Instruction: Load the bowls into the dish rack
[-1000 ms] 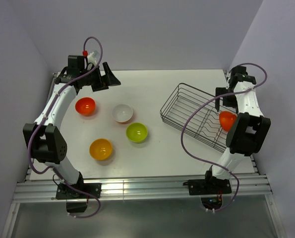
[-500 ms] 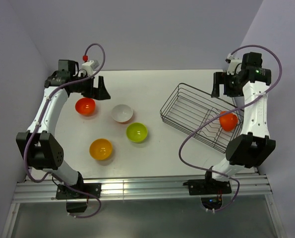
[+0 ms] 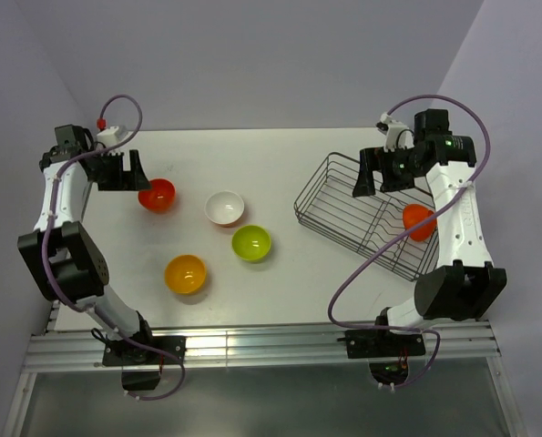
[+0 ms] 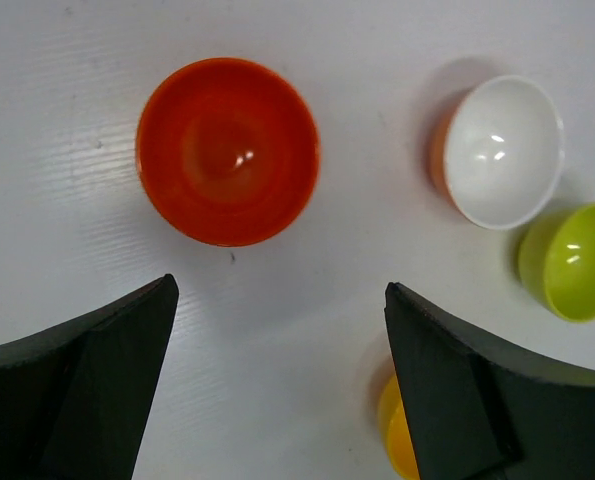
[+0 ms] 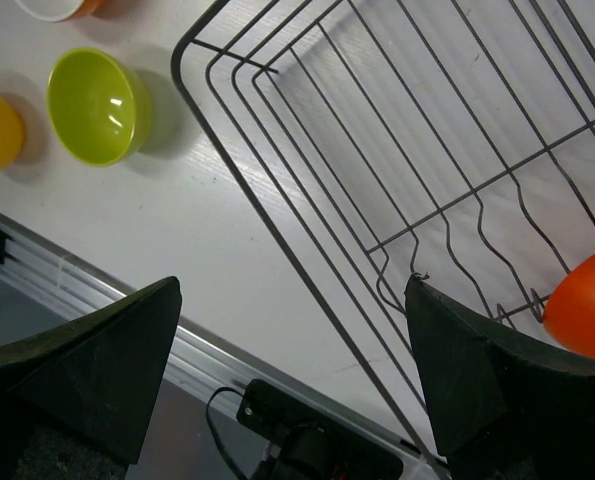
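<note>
Four bowls sit on the white table: a red-orange bowl (image 3: 157,194) (image 4: 227,150), a white bowl (image 3: 225,208) (image 4: 504,150), a lime green bowl (image 3: 250,243) (image 5: 97,105) and a yellow-orange bowl (image 3: 185,273) (image 4: 397,432). A second red-orange bowl (image 3: 418,220) (image 5: 587,305) leans in the near end of the dark wire dish rack (image 3: 298,202) (image 5: 253,206). My left gripper (image 3: 129,173) (image 4: 280,287) hangs open just left of the table's red-orange bowl, holding nothing. Over the rack's far end my right gripper (image 3: 380,177) (image 5: 293,285) is open and empty.
An aluminium rail (image 3: 252,344) runs along the table's near edge. Purple cables loop from both arms, and the right one (image 3: 343,264) drapes across the rack. Walls close in at the back and on both sides.
The left arm has swung left and nearer, from the far edge to beside the red-orange bowl. The right arm has lifted and moved left over the rack's far end.
</note>
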Controlling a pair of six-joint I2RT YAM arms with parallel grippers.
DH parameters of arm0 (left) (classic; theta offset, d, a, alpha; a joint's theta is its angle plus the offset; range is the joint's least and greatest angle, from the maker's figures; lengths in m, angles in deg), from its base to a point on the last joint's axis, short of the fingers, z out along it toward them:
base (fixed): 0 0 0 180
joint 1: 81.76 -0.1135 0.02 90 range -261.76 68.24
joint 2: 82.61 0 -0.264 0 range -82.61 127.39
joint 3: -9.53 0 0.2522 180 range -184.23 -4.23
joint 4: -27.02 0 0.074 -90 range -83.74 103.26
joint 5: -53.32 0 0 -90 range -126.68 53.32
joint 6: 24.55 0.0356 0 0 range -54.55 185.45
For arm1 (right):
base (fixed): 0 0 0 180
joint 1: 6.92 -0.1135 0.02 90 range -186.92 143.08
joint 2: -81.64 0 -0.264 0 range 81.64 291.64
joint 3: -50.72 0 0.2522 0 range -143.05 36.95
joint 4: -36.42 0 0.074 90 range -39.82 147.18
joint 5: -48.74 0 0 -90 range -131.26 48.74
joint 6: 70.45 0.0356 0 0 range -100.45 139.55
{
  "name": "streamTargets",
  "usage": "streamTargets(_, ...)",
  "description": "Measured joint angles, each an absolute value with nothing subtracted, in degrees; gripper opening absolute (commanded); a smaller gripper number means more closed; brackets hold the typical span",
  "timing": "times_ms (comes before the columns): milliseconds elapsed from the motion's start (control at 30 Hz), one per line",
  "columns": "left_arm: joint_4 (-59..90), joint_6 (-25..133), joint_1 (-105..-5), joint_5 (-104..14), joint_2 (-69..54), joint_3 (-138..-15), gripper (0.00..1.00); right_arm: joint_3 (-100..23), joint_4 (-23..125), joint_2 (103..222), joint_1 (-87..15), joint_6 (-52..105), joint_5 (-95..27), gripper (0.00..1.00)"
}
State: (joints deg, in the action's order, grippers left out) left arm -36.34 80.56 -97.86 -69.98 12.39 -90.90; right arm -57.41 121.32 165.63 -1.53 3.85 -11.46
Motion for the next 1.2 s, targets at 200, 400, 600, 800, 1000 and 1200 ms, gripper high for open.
streamTargets(200,-33.3,78.3,-98.5,-64.8,20.3,-91.0,0.88,-57.4,121.2,165.6,-1.8,4.8,-8.7,1.00)
streamTargets(400,-30.5,76.6,-98.5,-61.1,24.8,-91.5,0.85,-55.8,120.8,164.8,-2.2,5.2,-7.3,1.00)
streamTargets(600,-28.5,75.2,-98.5,-59.9,28.9,-92.7,0.84,-55.2,120.8,164.4,-2.3,5.2,-7.3,1.00)
streamTargets(800,-27.2,74.3,-98.5,-59.7,30.3,-92.7,0.84,-54.3,120.7,163.7,-2.3,5.2,-7.3,1.00)
streamTargets(1000,-26.0,73.4,-98.4,-59.7,30.3,-92.7,0.84,-53.6,120.6,163.7,-2.3,5.2,-7.4,1.00)
streamTargets(1200,-24.7,73.9,-95.7,-58.7,28.2,-92.7,0.86,-53.2,120.4,163.7,-2.3,5.2,-7.4,1.00)
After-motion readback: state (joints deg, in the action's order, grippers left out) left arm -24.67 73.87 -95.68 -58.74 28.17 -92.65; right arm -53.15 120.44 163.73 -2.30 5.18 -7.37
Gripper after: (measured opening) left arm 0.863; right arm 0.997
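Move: The red bowl still on the table lies some 8 cm ahead of the left hand, about level with it sideways and roughly 15 cm below. From that hand the white bowl is about 4 cm ahead and 21 cm right, the green bowl 7 cm back and 28 cm right, and the yellow bowl 17 cm back and 11 cm right, all at the same depth. From the right hand, that red bowl is roughly 15 cm ahead, 56 cm left and 22 cm below. Towards the red bowl at the far left, the open, empty left hand sinks about 11 cm while easing forward and left some 4 cm each, its fingers tipping some 10 degrees further down and turning as much counter-clockwise. It creeps on forward, then lifts a couple of centimetres and starts back right, still short of contact. Over the rack, the open right hand drifts about 2 cm left and slightly back. ##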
